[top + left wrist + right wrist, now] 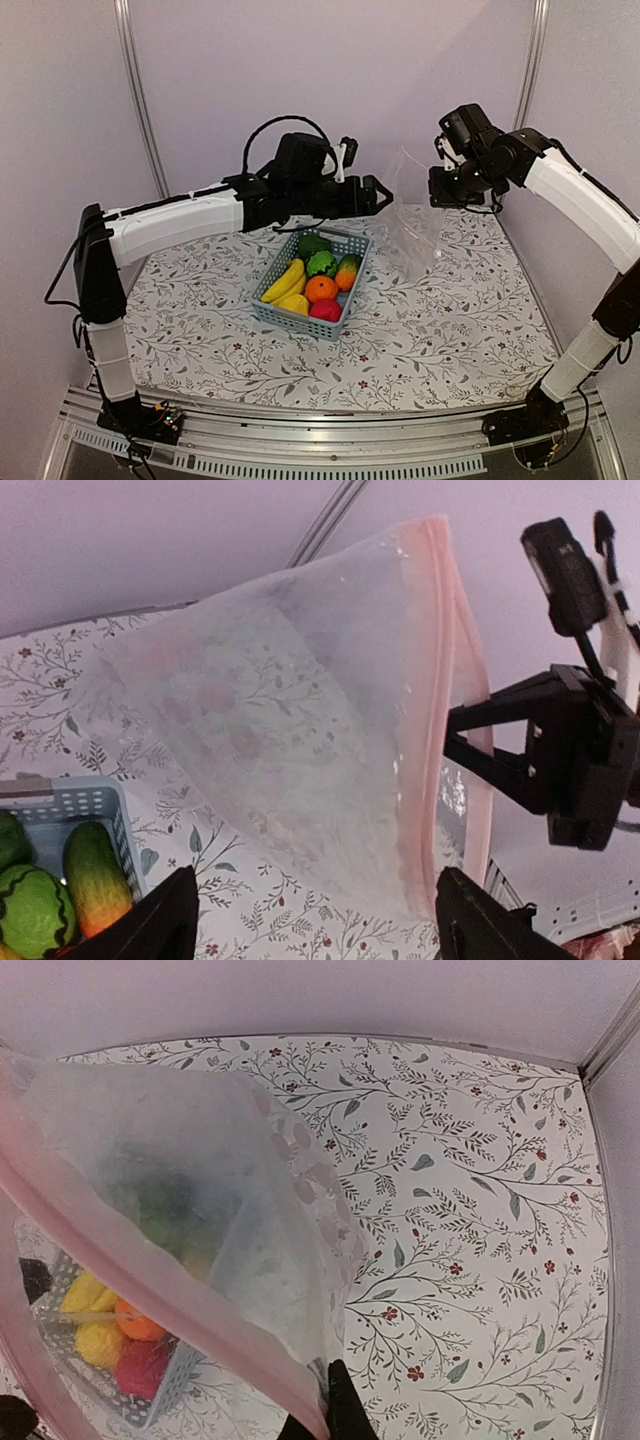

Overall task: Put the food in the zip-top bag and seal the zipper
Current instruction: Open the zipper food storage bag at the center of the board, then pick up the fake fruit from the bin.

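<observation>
The clear zip-top bag (412,215) hangs over the back of the table. My right gripper (447,188) is shut on its pink zipper (440,680) strip; in the right wrist view the gripper (330,1405) pinches that strip (150,1260). My left gripper (374,195) stands open just left of the bag, its fingers (150,925) spread wide with nothing between them; the bag (300,710) hangs beyond them. The food lies in the blue-grey basket (298,322): banana (285,280), orange (321,288), apple (325,310), melon (312,245), pepper (321,263), mango (347,272).
The basket sits mid-table on a floral cloth (450,320), below my left arm. The basket's corner (70,800) with mango (95,875) and melon (30,910) shows in the left wrist view. Pale walls and metal posts (140,100) enclose the back.
</observation>
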`<control>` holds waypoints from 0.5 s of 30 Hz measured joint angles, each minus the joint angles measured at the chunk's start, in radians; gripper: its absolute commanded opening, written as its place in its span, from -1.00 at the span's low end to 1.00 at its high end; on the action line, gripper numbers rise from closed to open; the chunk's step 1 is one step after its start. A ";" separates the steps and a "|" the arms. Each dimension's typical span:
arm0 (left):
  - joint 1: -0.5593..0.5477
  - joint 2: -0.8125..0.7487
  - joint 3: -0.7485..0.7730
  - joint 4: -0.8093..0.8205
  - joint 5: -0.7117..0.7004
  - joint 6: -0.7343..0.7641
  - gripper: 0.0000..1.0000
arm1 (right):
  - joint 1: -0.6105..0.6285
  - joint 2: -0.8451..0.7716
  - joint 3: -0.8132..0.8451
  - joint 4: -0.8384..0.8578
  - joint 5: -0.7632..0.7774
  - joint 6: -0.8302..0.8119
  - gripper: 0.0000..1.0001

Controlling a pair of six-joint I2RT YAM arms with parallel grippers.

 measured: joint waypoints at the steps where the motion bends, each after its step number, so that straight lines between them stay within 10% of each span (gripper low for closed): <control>1: 0.000 -0.046 -0.050 0.033 0.003 0.030 0.69 | -0.011 0.000 0.000 -0.006 0.003 -0.005 -1.00; 15: 0.044 -0.380 -0.440 -0.099 -0.140 0.104 0.70 | -0.075 -0.016 0.151 -0.122 0.166 -0.079 -1.00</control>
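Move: The basket of food stands about 14 cm to the left hand's left, some 3 cm farther out and 25 cm below it; of its contents, the orange is about 12 cm left and 1 cm out, the mango about 5 cm left and 5 cm out. The bag hangs some 8 cm to that hand's right, 3 cm ahead and 5 cm lower. From the right hand, still pinching the rim, the bag's middle is about 4 cm left, 3 cm ahead and 6 cm below; the basket is 25 cm left, 2 cm out and 25 cm below. The bag, still pinched at its rim by the shut right fingers, is carried about 6 cm right, away from the basket, then increasingly upwards. The left hand, already open, backs off up and back by some 5 cm, then swings left, nearly 12 cm in all, and sinks over the basket, its fingers staying wide. ##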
